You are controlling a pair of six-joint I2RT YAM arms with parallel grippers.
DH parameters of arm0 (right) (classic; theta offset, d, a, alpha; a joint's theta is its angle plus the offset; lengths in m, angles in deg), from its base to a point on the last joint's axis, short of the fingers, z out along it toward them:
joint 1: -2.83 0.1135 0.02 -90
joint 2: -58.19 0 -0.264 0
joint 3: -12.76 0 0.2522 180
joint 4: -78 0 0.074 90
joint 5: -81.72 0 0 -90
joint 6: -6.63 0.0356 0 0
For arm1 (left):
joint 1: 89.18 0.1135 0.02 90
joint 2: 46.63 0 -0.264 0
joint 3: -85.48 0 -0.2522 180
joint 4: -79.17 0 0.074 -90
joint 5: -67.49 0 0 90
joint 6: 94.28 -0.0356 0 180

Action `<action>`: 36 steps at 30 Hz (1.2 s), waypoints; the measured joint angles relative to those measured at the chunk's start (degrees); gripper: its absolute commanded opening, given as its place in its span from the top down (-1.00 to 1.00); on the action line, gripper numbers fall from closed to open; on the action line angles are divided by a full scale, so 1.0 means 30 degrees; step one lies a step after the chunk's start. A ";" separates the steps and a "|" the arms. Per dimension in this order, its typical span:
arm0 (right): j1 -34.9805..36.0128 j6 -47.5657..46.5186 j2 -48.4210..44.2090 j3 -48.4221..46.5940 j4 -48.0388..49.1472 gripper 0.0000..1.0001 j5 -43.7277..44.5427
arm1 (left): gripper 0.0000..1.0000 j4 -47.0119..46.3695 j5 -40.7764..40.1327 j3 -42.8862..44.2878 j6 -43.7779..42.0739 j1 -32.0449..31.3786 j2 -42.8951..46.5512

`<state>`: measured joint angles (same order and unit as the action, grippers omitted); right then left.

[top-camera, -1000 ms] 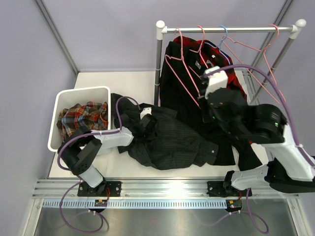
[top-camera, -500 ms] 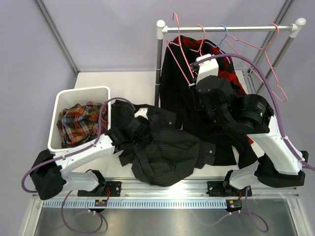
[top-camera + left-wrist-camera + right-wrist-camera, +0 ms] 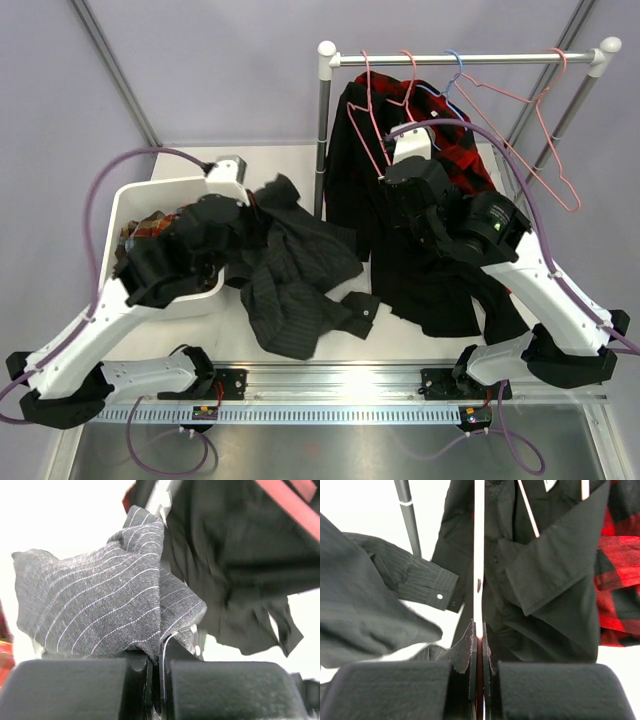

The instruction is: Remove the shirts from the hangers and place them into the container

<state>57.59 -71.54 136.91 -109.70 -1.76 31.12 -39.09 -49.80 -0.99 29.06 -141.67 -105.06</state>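
My left gripper (image 3: 252,208) (image 3: 161,647) is shut on a fold of the charcoal pinstriped shirt (image 3: 290,275) (image 3: 100,600). It holds the shirt up beside the right rim of the white container (image 3: 112,222), and the rest trails down onto the table. A plaid shirt (image 3: 150,225) lies inside the container. My right gripper (image 3: 385,180) (image 3: 479,627) is shut on the wire of a pink hanger (image 3: 360,120) (image 3: 479,555). That hanger is bare, in front of the black shirt (image 3: 430,290) (image 3: 545,580). The red-and-black check shirt (image 3: 465,150) (image 3: 620,555) hangs behind it.
The rail (image 3: 470,60) runs across the back, with its dark post (image 3: 322,140) (image 3: 409,515) on the left. A blue hanger (image 3: 455,68) and bare pink hangers (image 3: 540,130) hang from it on the right. The pinstriped cuff (image 3: 420,582) shows left of my right gripper.
My left gripper shut on the pinstriped shirt, then rose and swung left to the container, dragging the shirt off the table. My right gripper shifted left with the pink hanger.
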 measured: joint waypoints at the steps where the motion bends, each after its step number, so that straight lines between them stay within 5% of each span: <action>1: -0.0007 0.0102 -0.0058 0.0066 0.0160 0.09 -0.0168 | 1.00 0.0466 -0.0583 0.1173 -0.0379 0.0029 -0.0211; 5: -0.0015 0.0423 -0.0525 0.0364 0.0233 -0.98 -0.0816 | 1.00 0.2885 -0.2739 0.6747 -0.2222 0.1086 -0.1683; 14: -0.0015 0.0328 -0.2616 0.0510 0.0044 -0.99 -0.1384 | 1.00 0.4583 -0.4911 1.6429 -0.7657 0.7045 -0.4699; 21: -0.0022 0.0321 -0.4415 0.2135 0.0197 -0.99 -0.2688 | 1.00 0.1880 -0.5770 1.6021 -1.1205 0.9865 -0.5049; 33: 0.0444 0.0335 -0.5588 0.7242 0.2499 -0.99 -0.7366 | 1.00 -0.7031 -0.5129 1.5832 -1.6334 0.9996 -0.4532; 35: 0.1144 0.0328 -0.5646 0.7715 0.3067 -0.90 -0.8655 | 1.00 -0.7832 -0.4954 1.6589 -1.6699 1.0003 -0.4568; 36: 0.1545 0.0321 -0.5559 0.7781 0.3381 -0.69 -0.9420 | 1.00 -0.8298 -0.4830 1.7041 -1.6852 1.0003 -0.4641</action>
<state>62.23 -70.58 120.23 -86.36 8.38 2.86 -63.98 -64.29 50.13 -21.50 -111.66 -118.99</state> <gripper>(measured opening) 0.971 0.012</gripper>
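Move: Ahead of the left hand, which already holds the striped shirt, the container with the checked shirt in it sits about 9 cm farther out, 27 cm to the left and 28 cm below; the rack's left post is some 14 cm ahead and 8 cm right. The right hand still grips the empty pink hanger, its middle roughly 10 cm ahead, 3 cm left and 9 cm above. The black shirt hangs 12 cm ahead of this hand, 5 cm right and 10 cm lower. Keeping its fingers shut on the striped shirt, the left hand swings about 23 cm left and climbs some 34 cm, high over the container, its fingers tipping upward while the wrist turns counter-clockwise. The right hand opens wide at once, lets go of the pink hanger and draws back about 9 cm, then also down and left away from the black shirt, turning counter-clockwise. ##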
